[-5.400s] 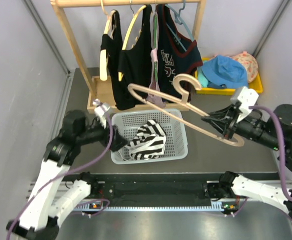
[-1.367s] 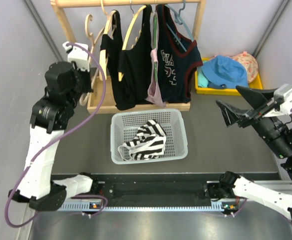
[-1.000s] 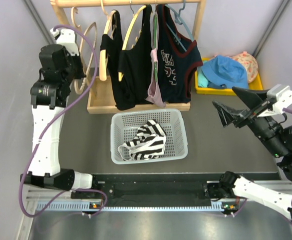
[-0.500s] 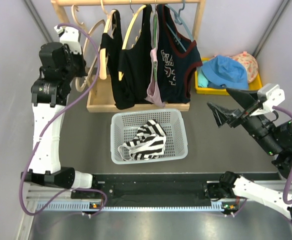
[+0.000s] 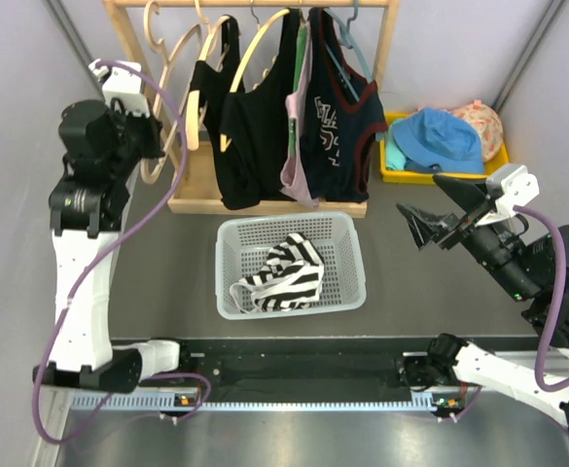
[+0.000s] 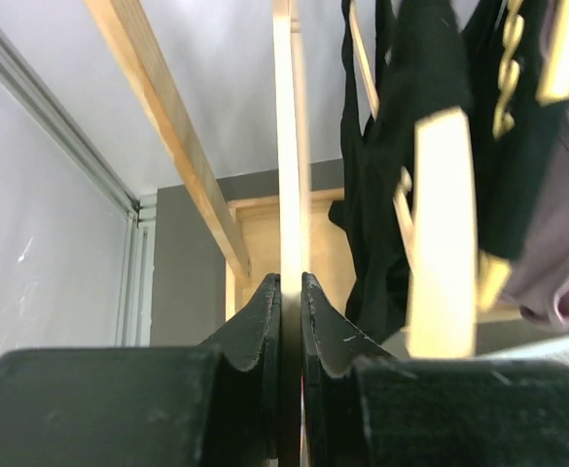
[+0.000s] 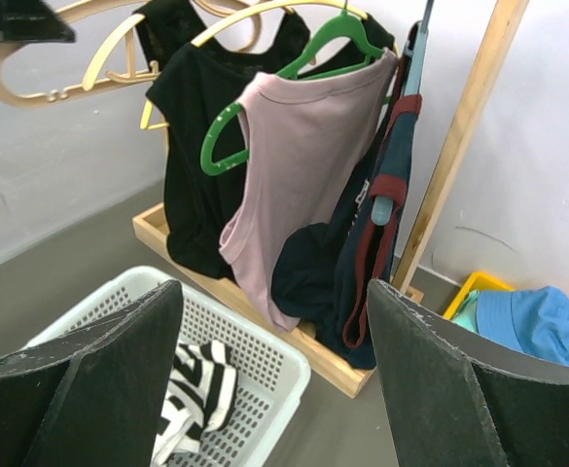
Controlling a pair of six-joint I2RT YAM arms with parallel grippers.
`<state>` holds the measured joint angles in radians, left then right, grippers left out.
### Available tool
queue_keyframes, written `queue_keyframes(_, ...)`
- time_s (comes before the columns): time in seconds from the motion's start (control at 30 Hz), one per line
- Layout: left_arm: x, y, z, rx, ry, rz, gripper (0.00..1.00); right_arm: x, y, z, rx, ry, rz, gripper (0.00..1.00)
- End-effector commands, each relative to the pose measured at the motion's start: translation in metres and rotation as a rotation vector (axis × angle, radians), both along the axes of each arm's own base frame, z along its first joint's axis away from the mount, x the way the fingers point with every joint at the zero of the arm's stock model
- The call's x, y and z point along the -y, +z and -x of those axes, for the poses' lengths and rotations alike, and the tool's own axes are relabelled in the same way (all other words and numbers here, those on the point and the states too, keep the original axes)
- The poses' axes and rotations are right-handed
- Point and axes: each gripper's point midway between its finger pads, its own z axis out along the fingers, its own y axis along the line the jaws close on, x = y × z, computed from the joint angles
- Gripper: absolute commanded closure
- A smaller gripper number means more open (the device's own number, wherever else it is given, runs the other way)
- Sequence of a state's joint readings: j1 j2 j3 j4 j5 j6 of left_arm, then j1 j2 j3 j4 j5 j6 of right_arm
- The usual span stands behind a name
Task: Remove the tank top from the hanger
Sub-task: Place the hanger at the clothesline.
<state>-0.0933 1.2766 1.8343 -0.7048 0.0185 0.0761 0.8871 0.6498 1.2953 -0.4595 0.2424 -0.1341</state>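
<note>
The black-and-white striped tank top (image 5: 284,272) lies crumpled in the white basket (image 5: 290,218), off any hanger; it also shows low in the right wrist view (image 7: 192,389). My left gripper (image 5: 156,144) is raised at the rack's left end, shut on the bare wooden hanger (image 5: 179,83). The hanger's hook is up at the rail, and I cannot tell whether it rests on it. In the left wrist view the jaws (image 6: 291,282) pinch the hanger's thin edge (image 6: 284,146). My right gripper (image 5: 426,224) hovers right of the basket, open and empty (image 7: 274,292).
The wooden rack (image 5: 255,5) carries black (image 5: 250,126), pink (image 7: 303,165) and navy (image 5: 337,126) garments on hangers behind the basket. Its wooden base (image 5: 195,202) sits on the table. A yellow bin (image 5: 498,170) with a blue hat (image 5: 440,136) is at the back right.
My left arm has lifted the bare hanger so its hook reaches the rail's left end. The right gripper has drifted a little left and toward the rack, and has opened.
</note>
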Motion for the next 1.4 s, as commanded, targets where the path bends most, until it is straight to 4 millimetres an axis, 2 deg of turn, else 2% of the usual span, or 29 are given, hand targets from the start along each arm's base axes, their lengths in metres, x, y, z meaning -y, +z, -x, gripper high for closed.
queue_keyframes(0.0,0.000,0.024,0.025,0.096,-0.014,0.008,1.00,0.000,0.010,-0.002,0.023,-0.005,-0.029,0.25)
queue_keyframes(0.17,-0.001,0.043,0.016,0.148,-0.014,-0.029,1.00,-0.003,0.010,-0.001,0.018,0.009,-0.033,0.25)
queue_keyframes(0.3,-0.001,0.053,-0.005,0.161,-0.016,-0.057,1.00,0.002,0.010,0.002,0.019,0.004,-0.041,0.25)
queue_keyframes(0.5,0.001,0.037,-0.045,0.106,-0.005,-0.069,1.00,0.007,0.010,0.003,0.017,-0.009,-0.040,0.25)
queue_keyframes(0.6,0.000,0.033,-0.059,0.097,0.002,-0.072,1.00,0.009,0.010,0.004,0.018,-0.012,-0.040,0.25)
queue_keyframes(0.97,-0.007,0.034,-0.077,0.114,0.044,-0.074,1.00,0.008,0.003,0.004,0.009,-0.012,-0.031,0.26)
queue_keyframes(1.17,-0.018,0.021,-0.097,0.080,0.068,-0.085,1.00,0.010,0.002,0.005,0.006,-0.011,-0.036,0.27)
queue_keyframes(1.37,-0.023,0.003,-0.103,0.014,0.074,-0.095,1.00,0.011,0.001,0.006,0.002,-0.013,-0.038,0.27)
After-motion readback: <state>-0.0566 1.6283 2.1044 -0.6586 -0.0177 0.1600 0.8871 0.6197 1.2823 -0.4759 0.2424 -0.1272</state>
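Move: My left hand grips the near end of the empty wooden hanger. The clothesline rod's free stretch lies about 20 cm ahead, 2 cm to the right and 13 cm above this hand. The rack's left post rises some 16 cm ahead and 5 cm to the left; the nearest black tank top hangs roughly 12 cm ahead, 12 cm to the right and 8 cm lower. From my right hand, that rod stretch is some 38 cm ahead and 50 cm to the left. I first draw my left hand back about 3 cm while lifting it slightly, then reverse and push forward some 13 cm, sinking a little. This carries the upright hanger towards the rod, between the rack's left post and the nearest black tank top. My fingers stay shut on the wood, and the wrist rolls barely 5 degrees. ##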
